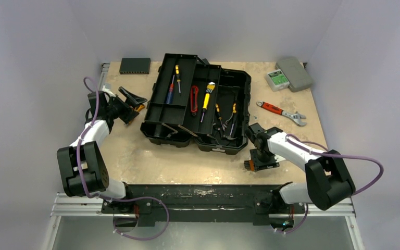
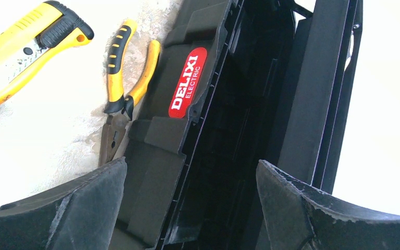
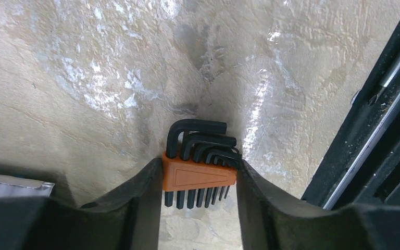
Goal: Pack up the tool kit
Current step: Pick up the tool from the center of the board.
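Observation:
The black toolbox point(image 1: 239, 83) lies open mid-table, with screwdrivers, a red tool and pliers in its trays. Its red label point(image 2: 188, 82) shows in the left wrist view. My right gripper point(image 1: 260, 159) points down at the table in front of the box's right corner. Its fingers point(image 3: 146, 198) press both sides of the orange holder of a hex key set point(image 3: 200, 178), point(image 1: 250, 165), which rests on the table. My left gripper point(image 1: 130, 101) is open at the box's left side, over the box edge point(image 2: 190, 166), and it holds nothing. Yellow pliers point(image 2: 120, 88) and a yellow utility knife point(image 2: 21, 47) lie beside the box.
A red-handled wrench point(image 1: 281, 112) lies on the table right of the box. A grey case point(image 1: 297, 73) and a green-and-white item point(image 1: 277, 79) sit at the back right. A thin black device point(image 1: 135, 65) is at the back left.

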Available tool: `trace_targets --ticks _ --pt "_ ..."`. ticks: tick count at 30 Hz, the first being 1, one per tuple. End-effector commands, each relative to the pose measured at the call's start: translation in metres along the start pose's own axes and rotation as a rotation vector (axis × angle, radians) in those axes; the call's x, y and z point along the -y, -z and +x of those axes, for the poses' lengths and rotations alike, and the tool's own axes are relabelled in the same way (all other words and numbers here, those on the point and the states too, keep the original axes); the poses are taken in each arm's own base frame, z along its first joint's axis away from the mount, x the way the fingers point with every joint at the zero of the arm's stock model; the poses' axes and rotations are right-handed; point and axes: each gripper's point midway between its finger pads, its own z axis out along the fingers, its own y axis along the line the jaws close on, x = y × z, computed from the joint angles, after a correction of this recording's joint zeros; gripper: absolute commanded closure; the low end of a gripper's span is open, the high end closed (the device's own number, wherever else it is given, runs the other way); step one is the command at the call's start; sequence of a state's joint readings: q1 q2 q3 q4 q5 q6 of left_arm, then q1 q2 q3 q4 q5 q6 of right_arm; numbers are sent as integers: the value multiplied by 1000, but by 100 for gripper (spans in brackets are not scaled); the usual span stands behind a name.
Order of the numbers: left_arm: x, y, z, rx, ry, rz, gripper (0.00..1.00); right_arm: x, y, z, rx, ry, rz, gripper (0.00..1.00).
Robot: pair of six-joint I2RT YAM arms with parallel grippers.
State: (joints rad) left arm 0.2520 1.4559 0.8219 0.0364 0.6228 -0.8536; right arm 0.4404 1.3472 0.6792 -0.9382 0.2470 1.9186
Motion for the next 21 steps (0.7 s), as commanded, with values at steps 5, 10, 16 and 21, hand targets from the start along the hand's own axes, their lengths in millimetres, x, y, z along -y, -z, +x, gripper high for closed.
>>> trace_targets --ticks 5,10,16,21 --pt "16 5 -6 36 -52 49 9 -7 17 -32 128 -41 -68 80" --pt "16 5 -6 36 -54 46 9 -7 46 -59 191 -72 -174 86" --pt "16 5 -5 38 -57 44 9 -20 99 -91 263 -63 -380 91" --pt "17 5 -5 39 -60 44 9 -34 154 -116 340 -1 -528 100"
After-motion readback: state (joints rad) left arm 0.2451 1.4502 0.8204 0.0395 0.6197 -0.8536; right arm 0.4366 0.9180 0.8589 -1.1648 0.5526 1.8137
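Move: My right hand already grips the orange hex-key set, low at the table top. The open toolbox's right compartment, where tools are stowed, has its middle about 21 cm ahead, 9 cm to the left and 3 cm higher. The adjustable wrench lies flat about 22 cm ahead and 12 cm to the right. From my idle left hand, that compartment is some 35 cm to the right, roughly level in reach, and 10 cm lower. With my right fingers still shut across the orange holder, I lift the hex-key set off the table, slowly at first and then faster, rising about 13 cm. On the way I drift to the right, away from the toolbox's near end, and the wrist tips some 25 degrees so the fingertips swing forward. ##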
